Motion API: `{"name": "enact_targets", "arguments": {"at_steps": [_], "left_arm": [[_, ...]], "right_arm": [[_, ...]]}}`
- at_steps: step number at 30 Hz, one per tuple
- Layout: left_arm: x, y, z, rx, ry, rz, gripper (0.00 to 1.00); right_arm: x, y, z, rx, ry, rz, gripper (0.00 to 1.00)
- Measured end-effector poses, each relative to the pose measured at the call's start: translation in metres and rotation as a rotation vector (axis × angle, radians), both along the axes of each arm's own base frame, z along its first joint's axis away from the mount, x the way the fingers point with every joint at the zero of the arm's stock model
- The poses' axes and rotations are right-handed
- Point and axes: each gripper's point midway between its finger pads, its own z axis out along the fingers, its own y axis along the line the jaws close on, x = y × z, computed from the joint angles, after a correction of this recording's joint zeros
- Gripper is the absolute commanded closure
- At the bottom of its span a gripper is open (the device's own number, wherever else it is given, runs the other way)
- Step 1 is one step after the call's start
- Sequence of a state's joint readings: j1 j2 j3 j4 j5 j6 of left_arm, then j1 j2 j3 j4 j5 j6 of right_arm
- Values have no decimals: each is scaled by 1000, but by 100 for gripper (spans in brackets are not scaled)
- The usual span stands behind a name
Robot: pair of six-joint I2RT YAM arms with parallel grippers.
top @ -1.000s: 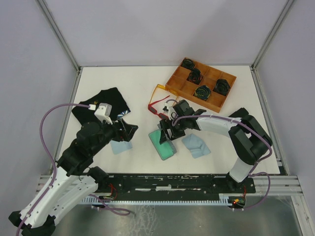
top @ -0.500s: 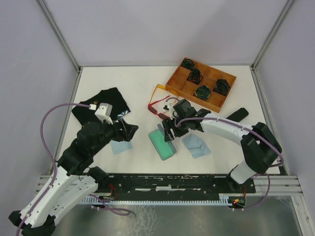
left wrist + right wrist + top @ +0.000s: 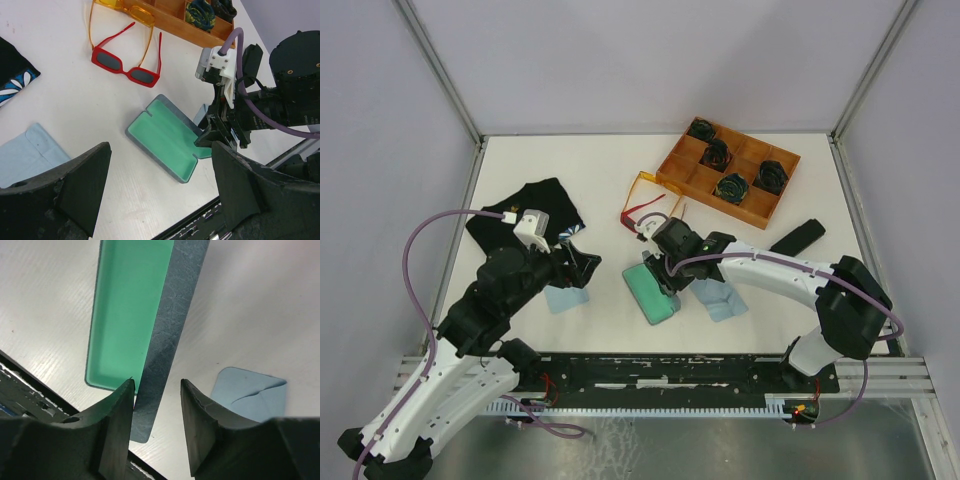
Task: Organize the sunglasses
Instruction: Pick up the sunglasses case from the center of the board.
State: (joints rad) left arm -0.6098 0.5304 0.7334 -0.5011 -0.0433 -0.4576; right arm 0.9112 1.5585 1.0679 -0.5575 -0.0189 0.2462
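Note:
The red sunglasses (image 3: pixel 642 214) (image 3: pixel 127 65) lie unfolded on the white table, and the orange-yellow sunglasses (image 3: pixel 646 183) (image 3: pixel 125 12) lie just behind them against the wooden tray. An open grey-blue case with green lining (image 3: pixel 651 288) (image 3: pixel 165 137) (image 3: pixel 127 310) lies in front of them. My right gripper (image 3: pixel 665 270) (image 3: pixel 156 390) hangs over the case's right side. Its jaws are half narrowed astride the grey lid flap (image 3: pixel 162 360), with a gap still showing on the right. My left gripper (image 3: pixel 582 268) (image 3: pixel 160 165) stands wide open to the left of the case and holds nothing.
A wooden tray (image 3: pixel 692 180) with compartments of dark rolled items stands at the back right. One light blue cloth (image 3: pixel 718 297) (image 3: pixel 250 390) lies right of the case and another (image 3: pixel 563 297) (image 3: pixel 27 157) lies left of it. A black case (image 3: pixel 797 236) and a black garment (image 3: pixel 525 210) lie at the sides.
My right gripper has moved only slightly, over the open case's lid, and its jaws have narrowed. The left arm has not moved.

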Motion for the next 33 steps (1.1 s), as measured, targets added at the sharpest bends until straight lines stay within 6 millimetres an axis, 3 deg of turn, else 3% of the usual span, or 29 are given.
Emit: {"name": "enact_targets", "arguments": {"at_steps": [8,14,19,22,25,33], "left_arm": [[0,0,0,0,0,0,12],[0,0,0,0,1,0,12],[0,0,-1,1,1,0,12],[0,0,-1,1,1,0,12],[0,0,-1,2,2,0,12],[1,0,-2,4,6,0,12]], "right_arm": [[3,-4,0,-38,-38,14,50],[4,-2,2,-39,-49,34,67],[7,1,4,-38,-64,52,75],[8,0,4,-46,-73,73,89],[9,-2,4,-63,-88,108,96],[22,-18,19,-152,-194,194,90]]}}
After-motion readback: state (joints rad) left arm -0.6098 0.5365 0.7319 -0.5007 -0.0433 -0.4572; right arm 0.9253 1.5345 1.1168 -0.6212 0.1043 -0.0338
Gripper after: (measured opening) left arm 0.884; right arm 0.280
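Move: The sunglasses case lies open, green side up, close under the right hand: its middle is about 4 cm to the left, 2 cm ahead and 2 cm below, and the fingers straddle its grey flap near the near-right end. The blue cloth lies some 11 cm to the right and 1 cm ahead, the red sunglasses about 18 cm ahead and 3 cm left, both around 4 cm lower. From the left hand, the case is roughly 12 cm right, 1 cm ahead and 19 cm down. Almost in place at first, the right hand closes its half-open fingers across the grey flap of the case until both pads pinch it. Keeping that grip, it then eases forward, right and up, about 2 cm each way, while the wrist twists roughly 10 degrees counter-clockwise and tilts the fingertips forward. ##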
